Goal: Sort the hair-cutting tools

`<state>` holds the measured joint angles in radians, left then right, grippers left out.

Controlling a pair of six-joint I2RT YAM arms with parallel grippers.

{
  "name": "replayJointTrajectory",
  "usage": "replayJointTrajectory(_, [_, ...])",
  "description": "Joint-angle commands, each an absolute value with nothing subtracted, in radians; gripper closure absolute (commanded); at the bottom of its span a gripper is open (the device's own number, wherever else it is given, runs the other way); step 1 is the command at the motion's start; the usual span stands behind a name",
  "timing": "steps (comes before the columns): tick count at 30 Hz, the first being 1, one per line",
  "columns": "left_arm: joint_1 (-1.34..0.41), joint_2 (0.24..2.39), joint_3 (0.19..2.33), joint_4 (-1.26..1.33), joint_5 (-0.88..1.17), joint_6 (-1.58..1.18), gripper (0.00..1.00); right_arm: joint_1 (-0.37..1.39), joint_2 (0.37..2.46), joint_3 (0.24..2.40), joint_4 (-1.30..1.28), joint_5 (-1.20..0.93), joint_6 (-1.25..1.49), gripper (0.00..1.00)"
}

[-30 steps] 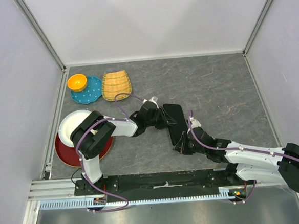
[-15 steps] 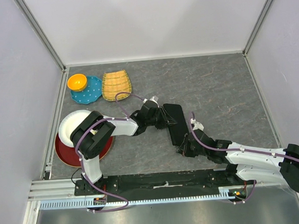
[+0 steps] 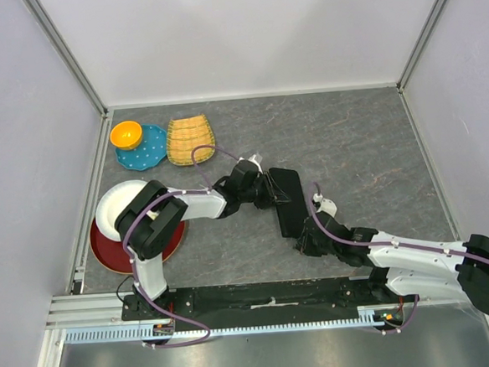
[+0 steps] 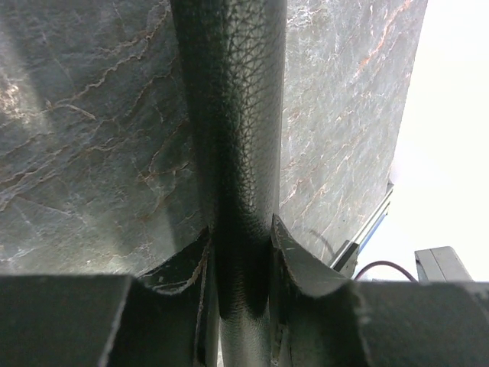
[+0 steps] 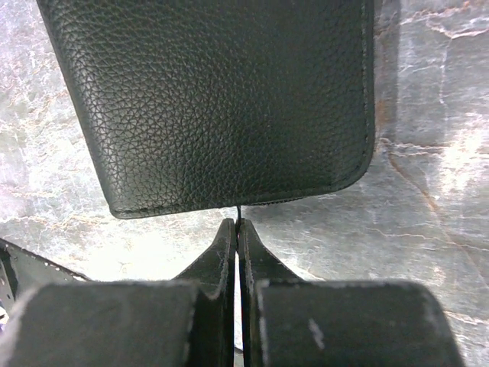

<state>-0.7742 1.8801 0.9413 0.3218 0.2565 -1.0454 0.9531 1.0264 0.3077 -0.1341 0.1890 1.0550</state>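
Observation:
A flat black zip case (image 3: 286, 199) lies on the grey table. My left gripper (image 3: 269, 190) is shut on its left long edge; in the left wrist view the case (image 4: 237, 115) runs up between the jaws of the gripper (image 4: 241, 237). My right gripper (image 3: 304, 243) is at the case's near end. In the right wrist view that gripper (image 5: 238, 226) is shut on the thin zipper pull (image 5: 238, 212), just below the case's (image 5: 206, 99) zipped edge. The hair-cutting tools are out of view.
At the back left stand an orange bowl (image 3: 125, 134) on a blue plate (image 3: 148, 152) and a wicker basket (image 3: 190, 139). A white plate (image 3: 113, 205) on a red plate (image 3: 107, 254) sits by the left arm's base.
My right gripper has shifted slightly toward the near right at the case's end. The left wrist has hardly moved, still clamped on the case.

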Motion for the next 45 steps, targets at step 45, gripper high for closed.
replayJointTrajectory(45, [-0.486, 1.181, 0.965, -0.249, 0.897, -0.499, 0.98, 0.950, 0.925, 0.765, -0.051, 0.403, 0.215, 1.00])
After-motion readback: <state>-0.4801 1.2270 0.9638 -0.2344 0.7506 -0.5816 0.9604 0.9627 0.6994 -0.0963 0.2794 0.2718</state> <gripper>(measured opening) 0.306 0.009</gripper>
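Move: The shut black case is already pinched at its left long edge by the left hand, its middle about 3 cm to that hand's right and 1 cm back, some 1 cm lower. The zip pull lies 12 cm back and 3 cm right of the left hand, 3 cm lower. For the right hand the pull is right at the fingertips, 1 cm ahead, the case's middle about 12 cm ahead and 2 cm left, 1 cm higher. The yellow mat is roughly 19 cm ahead and 25 cm left of the left hand, 4 cm lower. The case is carried up some 19 cm and left about 11 by the left hand, which keeps its pinch on the edge, then draws back about 5 cm while turning clockwise and tipping its fingers upward. The right hand, still gripping the zip pull, rises alongside and goes forward and a little left, working from the near end up the case's right side, fingers tipping up some 40 degrees. ##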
